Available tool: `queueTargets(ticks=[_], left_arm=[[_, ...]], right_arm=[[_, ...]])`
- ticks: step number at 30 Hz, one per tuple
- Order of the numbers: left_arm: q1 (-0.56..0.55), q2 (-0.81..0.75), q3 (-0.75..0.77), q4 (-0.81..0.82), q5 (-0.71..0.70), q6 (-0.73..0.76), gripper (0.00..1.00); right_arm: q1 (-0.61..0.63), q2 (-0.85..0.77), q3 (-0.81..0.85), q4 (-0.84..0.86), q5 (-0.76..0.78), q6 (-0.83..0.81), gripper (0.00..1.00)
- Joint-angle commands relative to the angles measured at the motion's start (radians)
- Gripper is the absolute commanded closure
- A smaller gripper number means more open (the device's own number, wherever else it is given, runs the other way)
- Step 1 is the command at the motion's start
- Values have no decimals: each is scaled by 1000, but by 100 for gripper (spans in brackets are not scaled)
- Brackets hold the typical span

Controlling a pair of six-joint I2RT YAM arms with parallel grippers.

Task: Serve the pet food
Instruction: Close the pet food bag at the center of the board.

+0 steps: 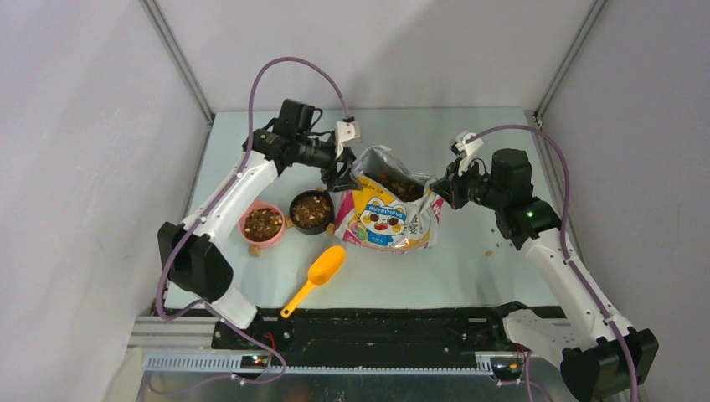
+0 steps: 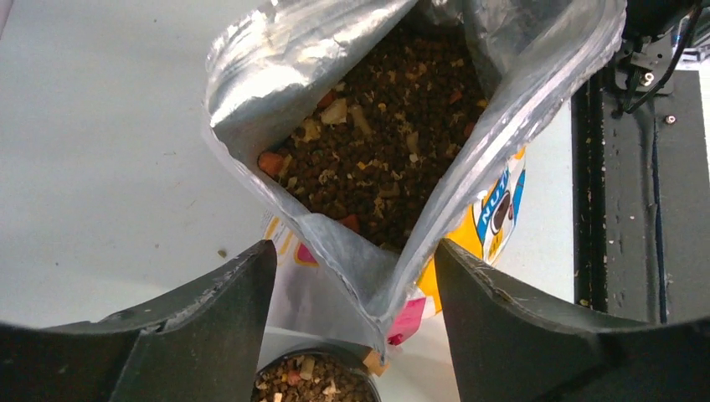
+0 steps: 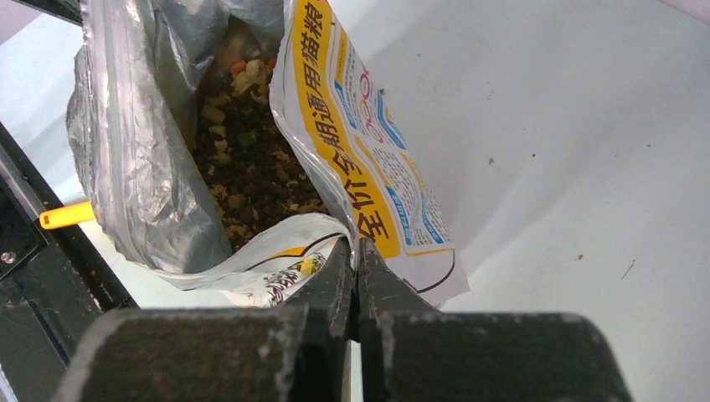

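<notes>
The pet food (image 2: 377,142) fills the open printed bag (image 1: 387,216), which stands mid-table with its foil mouth spread. More of it lies in the black bowl (image 1: 311,209) and the pink bowl (image 1: 263,224) to the bag's left. My left gripper (image 2: 356,276) is open, its fingers on either side of the bag's left corner without touching it, just above the black bowl (image 2: 314,381). My right gripper (image 3: 356,251) is shut on the bag's right edge (image 3: 352,142), with kibble (image 3: 251,167) showing inside.
A yellow scoop (image 1: 316,276) lies on the table in front of the bowls, its handle toward the black rail (image 1: 377,322) at the near edge. Small brown blocks lie by the pink bowl (image 1: 254,249), and stray kibble lies to the bag's right (image 1: 490,251).
</notes>
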Motion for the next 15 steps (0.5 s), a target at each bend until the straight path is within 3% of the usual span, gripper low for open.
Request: queueTargets(ticks=[1, 2, 7, 11, 15], left_arm=[[-18, 38, 88, -61, 32, 9, 35], [-21, 52, 110, -90, 18, 16, 41], [-48, 48, 120, -143, -87, 27, 96], [-66, -72, -27, -24, -94, -79, 100], [-167, -313, -265, 290, -245, -256, 100]], right_arm=[[-4, -17, 23, 125, 72, 16, 100], [-3, -20, 22, 125, 74, 21, 100], [-9, -40, 22, 138, 175, 86, 100], [-68, -60, 22, 184, 325, 224, 100], [-184, -60, 22, 228, 292, 311, 100]])
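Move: The bag's open mouth has its left corner already between the left hand's parted fingers, about 1 cm to their right and level with them; the bag's middle is some 11 cm right, 3 cm back and 9 cm below. From the left hand, the black bowl is roughly 11 cm left, 2 cm back and 17 cm below, the yellow scoop about 10 cm left and 19 cm back. From the right hand, that left corner is about 24 cm left and 3 cm ahead. The bag's left mouth corner gets pinched as the left fingers close from wide open to shut, the hand staying nearly in place, then easing back about 1 cm towards the base. The right hand keeps its pinch on the opposite corner and, after a still start, pulls it about 3 cm right and a little forward, away from the left hand, turning some 15 degrees clockwise. ##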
